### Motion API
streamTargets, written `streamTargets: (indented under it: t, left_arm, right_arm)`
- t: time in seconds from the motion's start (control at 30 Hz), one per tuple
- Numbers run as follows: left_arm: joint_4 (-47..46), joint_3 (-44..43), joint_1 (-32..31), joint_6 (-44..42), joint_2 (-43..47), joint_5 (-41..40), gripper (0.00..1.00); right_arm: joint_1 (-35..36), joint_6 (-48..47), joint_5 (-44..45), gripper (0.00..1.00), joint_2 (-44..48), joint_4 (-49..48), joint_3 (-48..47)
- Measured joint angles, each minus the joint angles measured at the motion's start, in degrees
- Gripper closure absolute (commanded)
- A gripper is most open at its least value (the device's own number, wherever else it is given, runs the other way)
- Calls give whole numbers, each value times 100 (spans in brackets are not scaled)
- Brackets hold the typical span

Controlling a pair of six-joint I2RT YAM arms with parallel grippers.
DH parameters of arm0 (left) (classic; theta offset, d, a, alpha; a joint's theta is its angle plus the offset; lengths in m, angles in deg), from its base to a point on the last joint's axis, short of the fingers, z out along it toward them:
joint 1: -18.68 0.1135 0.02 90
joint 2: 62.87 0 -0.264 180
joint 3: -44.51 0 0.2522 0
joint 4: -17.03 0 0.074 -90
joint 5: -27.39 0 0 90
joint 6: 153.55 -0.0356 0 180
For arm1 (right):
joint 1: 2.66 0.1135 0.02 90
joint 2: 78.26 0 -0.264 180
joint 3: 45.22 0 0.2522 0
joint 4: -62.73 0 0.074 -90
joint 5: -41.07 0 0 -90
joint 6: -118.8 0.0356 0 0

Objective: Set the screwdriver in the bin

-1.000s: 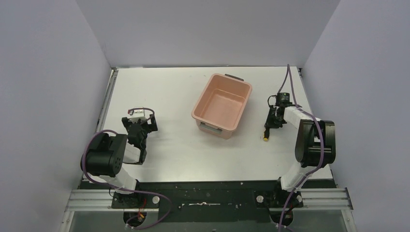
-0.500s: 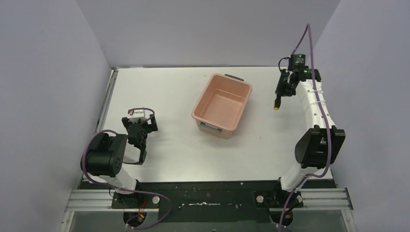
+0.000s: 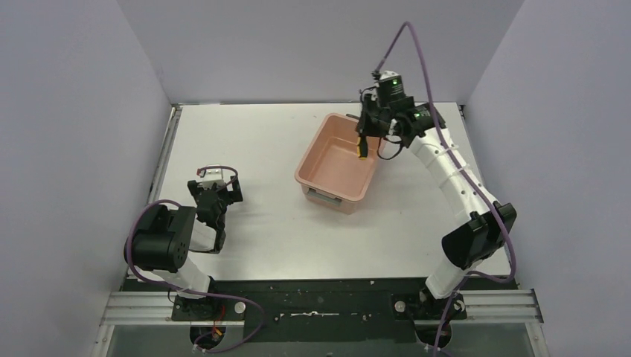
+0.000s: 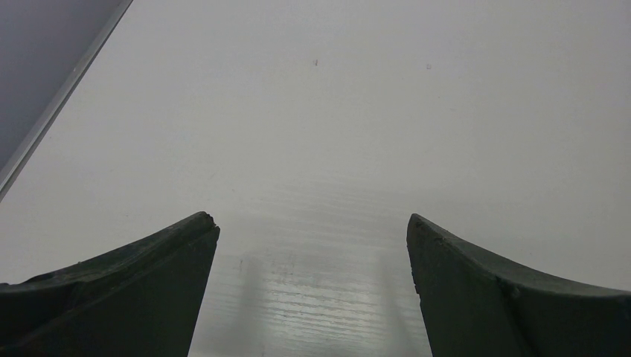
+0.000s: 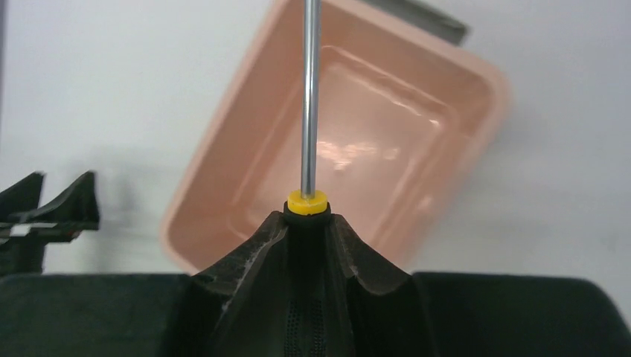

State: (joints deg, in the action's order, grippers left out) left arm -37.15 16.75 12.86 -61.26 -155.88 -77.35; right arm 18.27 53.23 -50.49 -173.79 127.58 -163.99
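Note:
The salmon-pink bin [image 3: 303, 165] stands on the white table, right of the middle. My right gripper [image 3: 366, 134] hangs above the bin's far right corner, shut on the screwdriver [image 3: 363, 151], whose yellow-tipped black handle end points down over the bin. In the right wrist view the fingers clamp the black handle, the yellow collar [image 5: 307, 201] sits just past their tips, and the thin metal shaft [image 5: 309, 97] runs out over the bin's [image 5: 495, 89] hollow. My left gripper [image 3: 216, 195] rests low at the left, open [image 4: 309, 223] over bare table.
Grey walls close in the table on the left, back and right. A metal rail [image 3: 167, 152] runs along the table's left edge. The left arm's dark fingers [image 5: 52, 212] show at the left edge of the right wrist view.
My right arm lifted the screwdriver off the table right of the bin, carried it back and then left, and now holds it over the bin. The left arm stayed still.

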Motion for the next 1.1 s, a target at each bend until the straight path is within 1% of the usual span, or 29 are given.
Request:
streamTargets:
  t: [0.1,0.17,0.33,0.53,0.57,0.6,0.63,0.73,0.83,0.9,1.07,1.1]
  left_arm:
    - [0,-2,0,0,0,0,3]
    - [0,0,0,0,0,0,3]
    - [0,0,0,0,0,0,3]
    - [0,0,0,0,0,2,3]
    - [0,-2,0,0,0,2,3]
    - [0,0,0,0,0,2,3]
    - [0,0,0,0,0,2,3]
    - [0,0,0,0,0,2,3]
    - [0,0,0,0,0,2,3]
    - [0,-2,0,0,0,2,3]
    - [0,0,0,0,0,2,3]
    - [0,0,0,0,0,2,3]
  right_arm:
    - [702,149,-39,100,-50,-382,46]
    - [922,216,-35,100,-98,-649,181]
    - [994,297,111,100,-422,-1198,883]
    - [1051,323,223,100,-1440,-1707,1797]
    - [1069,323,271,98,-1561,-1740,1902]
    - [1093,323,313,93,-1690,-1755,2015]
    - [1108,321,354,87,-1775,-1755,2083]
    - [1143,319,470,65,-1934,-1797,2203]
    - [1165,337,575,52,-1932,-1878,2216]
    - [1174,339,645,47,-1930,-1961,2216]
    - [1196,323,815,43,-1825,-1899,2170]
    - [1213,313,855,41,-1759,-1838,2116]
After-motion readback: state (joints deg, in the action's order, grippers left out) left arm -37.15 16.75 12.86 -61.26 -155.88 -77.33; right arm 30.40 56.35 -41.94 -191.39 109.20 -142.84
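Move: The right gripper already holds the screwdriver high over the right-hand side of the bin. The middle of the bin lies about 6 cm ahead of it, 5 cm to its left and some 21 cm below. From the idle left gripper, the bin's middle is about 8 cm ahead and some 41 cm to the right, at roughly the same height. No other loose thing stands near. Swing the right gripper about 8 cm left over the bin, then lower it steeply, some 25 cm down and slightly back, into the bin's nearer part, tipping the fingers some 20 degrees further down. Near the floor, open the fingers about halfway to let go of the handle, then start to lift, keeping the fingers astride it. ##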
